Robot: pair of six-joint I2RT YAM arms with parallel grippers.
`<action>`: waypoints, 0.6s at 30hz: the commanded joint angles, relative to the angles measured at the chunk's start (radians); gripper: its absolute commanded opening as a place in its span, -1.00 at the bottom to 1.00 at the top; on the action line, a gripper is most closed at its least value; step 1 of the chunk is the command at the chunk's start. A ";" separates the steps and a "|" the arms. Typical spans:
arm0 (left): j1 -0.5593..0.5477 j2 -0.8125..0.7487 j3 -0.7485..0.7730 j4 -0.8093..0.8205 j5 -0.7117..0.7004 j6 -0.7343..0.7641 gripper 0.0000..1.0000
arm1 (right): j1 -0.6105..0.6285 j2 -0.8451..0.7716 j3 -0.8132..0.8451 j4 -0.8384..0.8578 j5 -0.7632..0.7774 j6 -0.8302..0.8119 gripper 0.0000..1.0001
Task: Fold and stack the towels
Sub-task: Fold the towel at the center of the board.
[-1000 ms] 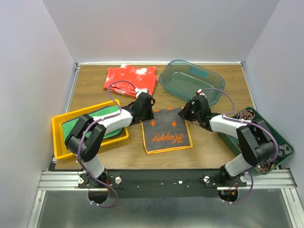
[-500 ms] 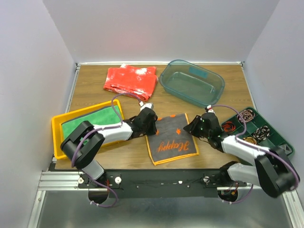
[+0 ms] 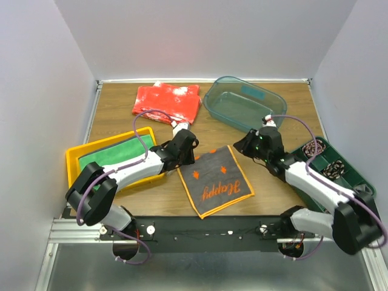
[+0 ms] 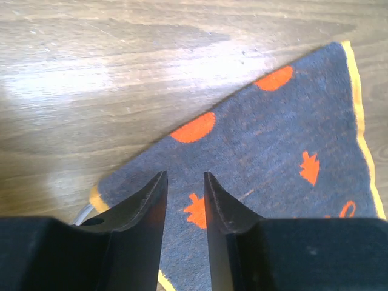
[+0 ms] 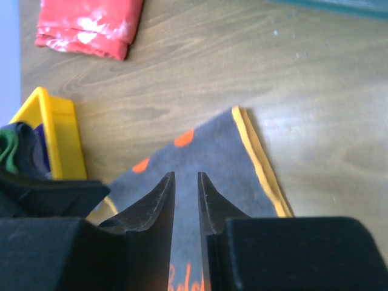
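A dark grey towel (image 3: 215,180) with orange markings and a yellow edge lies flat and askew on the table's near middle. My left gripper (image 3: 183,156) hovers at its far left corner. In the left wrist view the gripper (image 4: 185,177) is open, with a narrow gap showing flat towel (image 4: 291,121) and nothing pinched. My right gripper (image 3: 244,145) hovers by the far right corner. Its jaws (image 5: 185,177) are also open over the towel (image 5: 224,151). A bright green towel (image 3: 115,154) lies in the yellow tray (image 3: 73,165) on the left.
A red white-speckled cloth (image 3: 167,102) lies at the back. A clear teal bin (image 3: 244,104) stands at the back right. A dark green tray (image 3: 339,176) of small items sits at the right edge. The yellow tray's wall (image 5: 57,133) stands close to the left of the towel.
The grey towel slid toward the near edge and turned askew. Both grippers came nearer with it, then drew back to its far corners.
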 commanded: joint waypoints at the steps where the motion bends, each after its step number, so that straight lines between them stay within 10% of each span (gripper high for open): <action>1: 0.001 -0.023 -0.019 -0.107 -0.096 -0.041 -0.25 | 0.005 0.231 0.126 0.085 -0.010 -0.124 -0.46; 18: 0.072 0.043 -0.076 -0.012 -0.085 0.018 -0.27 | 0.005 0.580 0.183 0.152 0.120 -0.101 -0.47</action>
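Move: The dark towel's far right corner is what the right hand goes for, some 6 cm ahead of it, 3 cm to its left and 11 cm below. The teal basket's middle stands about 24 cm ahead of that hand and 3 cm right. For the left hand, the towel's far left corner lies roughly level with it, 6 cm to its left, 5 cm down; the yellow tray's middle is 29 cm left and 5 cm forward. The right fingertips arrive at the towel's far right corner, still unclosed, dropping about 10 cm while reaching some 6 cm forward and a little left, the hand rolling with its left side down and tipping downward. Meanwhile the left hand shifts about 5 cm left, sinking 4 cm and drawing slightly back, to just over the far left corner, its fingers staying parted; whether either hand touches the cloth isn't clear. ##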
